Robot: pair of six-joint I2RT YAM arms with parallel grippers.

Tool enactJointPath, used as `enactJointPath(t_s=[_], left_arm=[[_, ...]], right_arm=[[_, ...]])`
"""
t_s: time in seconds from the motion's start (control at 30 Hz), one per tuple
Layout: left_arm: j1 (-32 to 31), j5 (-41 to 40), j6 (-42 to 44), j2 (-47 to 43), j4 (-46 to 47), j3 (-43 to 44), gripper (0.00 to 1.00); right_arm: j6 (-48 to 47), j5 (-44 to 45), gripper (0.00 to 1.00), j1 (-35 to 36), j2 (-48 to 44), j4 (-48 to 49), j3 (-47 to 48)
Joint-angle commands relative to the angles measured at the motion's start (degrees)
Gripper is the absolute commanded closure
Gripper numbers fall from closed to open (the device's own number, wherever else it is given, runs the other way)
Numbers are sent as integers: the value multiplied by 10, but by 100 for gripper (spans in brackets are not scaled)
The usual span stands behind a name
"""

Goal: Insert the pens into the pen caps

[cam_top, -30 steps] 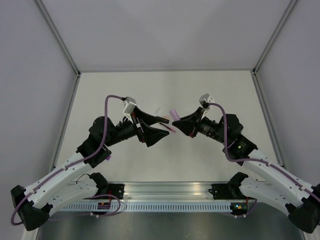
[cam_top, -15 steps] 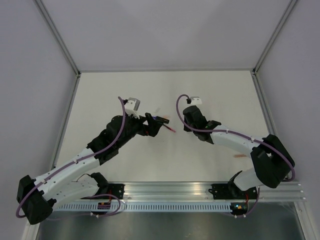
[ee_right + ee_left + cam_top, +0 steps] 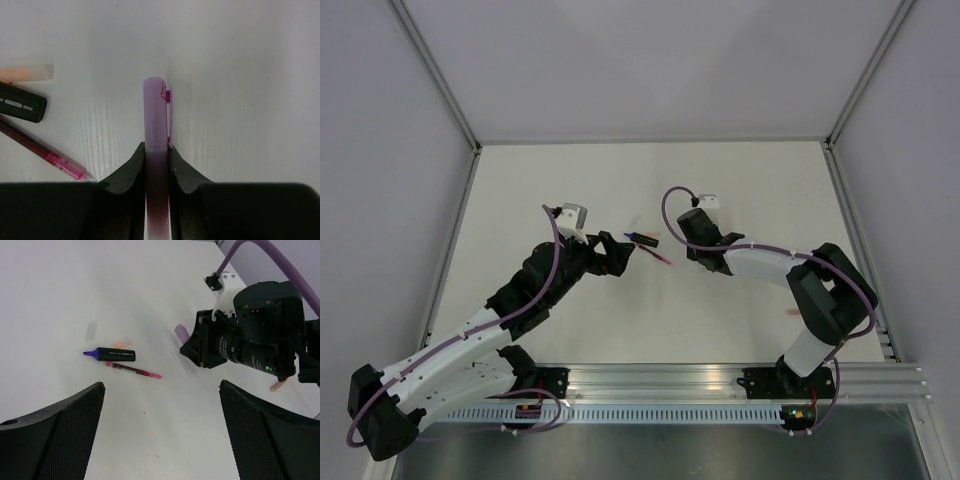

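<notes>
My right gripper (image 3: 156,147) is shut on the pink pen with its light purple cap on (image 3: 156,115), which sticks out past the fingertips just over the table. From the left wrist, the same pen (image 3: 180,332) shows at that gripper's tip. The dark navy pen (image 3: 112,354) and the slim pink-red pen (image 3: 134,371) lie side by side on the table between the arms. A pale orange-pink translucent cap (image 3: 25,73) lies just beyond the navy pen (image 3: 20,106). My left gripper (image 3: 162,440) stands wide open and empty, short of the pens (image 3: 643,240).
A small pink piece (image 3: 792,313) lies on the white table under the right forearm. The right arm (image 3: 770,265) reaches in low from the right. Grey walls and metal posts (image 3: 455,110) bound the table on three sides.
The right arm has swung round and lowered, carrying the capped pink pen down close to the table. The left gripper has drawn back to the left, leaving both pens uncovered.
</notes>
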Motion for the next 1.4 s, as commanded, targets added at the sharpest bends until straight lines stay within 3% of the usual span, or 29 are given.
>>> enactJointPath(t_s=[0.0, 0.4, 0.6, 1.17, 1.3, 1.37], left_arm=[[-3, -28, 21, -15, 30, -10, 0], [-3, -35, 23, -13, 31, -12, 0], [-3, -35, 24, -11, 32, -11, 0], [-3, -38, 22, -20, 31, -17, 0], [-3, -41, 21, -26, 28, -16, 0], [-3, -39, 20, -33, 30, -18, 0]], right_arm=[[-9, 3, 84, -6, 9, 21, 11], [-15, -9, 74, -7, 64, 3, 38], [-15, 8, 61, -7, 65, -6, 42], [-19, -8, 54, -7, -52, -13, 10], [-64, -113, 54, -7, -98, 3, -3], [-48, -123, 55, -7, -103, -3, -1]])
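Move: Bare tabletop lies some 4 cm straight below the right hand, which still holds the capped pink pen lengthwise. The red pen is about 10 cm to the left and level with the hand, the black marker about 12 cm left and 4 cm farther out, the orange cap about 10 cm left and 5 cm farther out. From the left hand the spot is some 10 cm ahead, 14 cm to the right and well below. Lowering the capped pink pen to the bare table right of the red pen, the right hand sinks about 2.5 cm, fingers slanting forward and down. There it lets go by opening the fingers about a fifth of their range, then rises some 7 cm clear of the pen, turning slightly counter-clockwise at the end. ##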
